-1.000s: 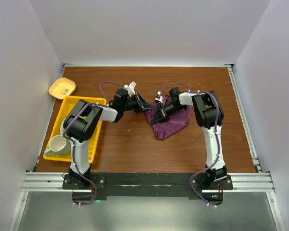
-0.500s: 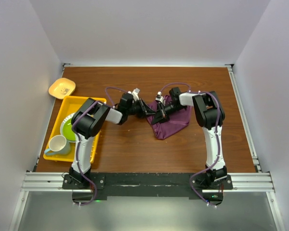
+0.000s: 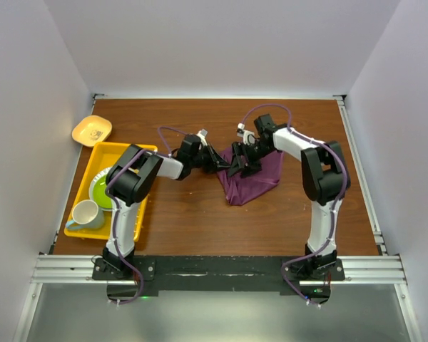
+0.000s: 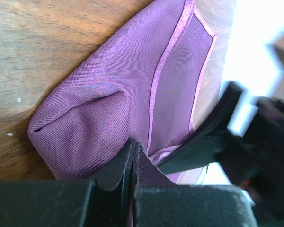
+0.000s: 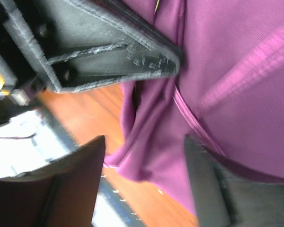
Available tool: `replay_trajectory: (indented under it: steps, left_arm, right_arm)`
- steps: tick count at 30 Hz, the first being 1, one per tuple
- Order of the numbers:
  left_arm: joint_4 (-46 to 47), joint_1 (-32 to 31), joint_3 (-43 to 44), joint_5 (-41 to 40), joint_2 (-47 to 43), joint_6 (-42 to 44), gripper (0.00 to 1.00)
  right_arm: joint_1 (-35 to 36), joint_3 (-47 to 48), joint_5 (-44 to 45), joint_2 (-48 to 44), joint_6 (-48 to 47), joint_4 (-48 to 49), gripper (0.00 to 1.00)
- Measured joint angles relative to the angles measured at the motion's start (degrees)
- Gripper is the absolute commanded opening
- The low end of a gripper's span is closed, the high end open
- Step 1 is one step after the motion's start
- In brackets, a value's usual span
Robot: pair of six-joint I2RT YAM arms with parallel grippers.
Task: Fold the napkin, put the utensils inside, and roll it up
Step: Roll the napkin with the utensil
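The plum-purple napkin [image 3: 257,178] lies rumpled on the wooden table right of centre. My left gripper [image 3: 220,164] reaches in from the left and is shut on the napkin's left edge; in the left wrist view its jaws [image 4: 133,147] are pressed together with the cloth [image 4: 99,109] bunched at their tips. My right gripper [image 3: 240,167] stands open over that same corner. In the right wrist view its fingers [image 5: 75,184] spread wide either side of a hanging fold of napkin [image 5: 236,71], touching nothing. The utensils are out of view.
A yellow basket [image 3: 139,151] at the left holds a green plate [image 3: 100,191] and a pale mug [image 3: 85,212]. A small yellow dish [image 3: 91,130] sits behind it. White walls close in on three sides.
My right gripper has opened and let go of the napkin, and its arm has swung up and back. The left gripper came down onto the napkin's edge.
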Motion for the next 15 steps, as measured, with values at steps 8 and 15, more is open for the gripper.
replay_trajectory:
  steps: [8, 15]
  left_arm:
    - [-3.6, 0.0, 2.3, -0.3, 0.6, 0.0, 0.00]
    - [-4.4, 0.0, 3.0, 0.1, 0.9, 0.0, 0.00]
  right_arm:
    - [8.7, -4.0, 18.6, -13.2, -3.2, -3.4, 0.98]
    - [22.5, -12.8, 38.9, -14.9, -4.9, 0.7, 0.92]
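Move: The near left corner of the napkin lies about 9 cm back of the right hand, a centimetre to its left and some 4 cm below. The left fingertips, on the rolled edge, are about 3 cm ahead of the right hand, 3 cm to its left and 2 cm lower; the flat part of the napkin is level with it, 8 cm to its right, 4 cm below. From the left hand that corner lies about 12 cm back, 2 cm to the right, a centimetre down. Up and then back and down in a quick arc, the right hand hops some 3 cm higher, swings about 7 cm back towards the napkin's near left corner and sinks 4 cm from the top of the hop. Its part-open fingers spread fully and tip some 30 degrees steeper, to straddle the corner. The left hand stays put, shut fingertips still resting on the rolled edge. ##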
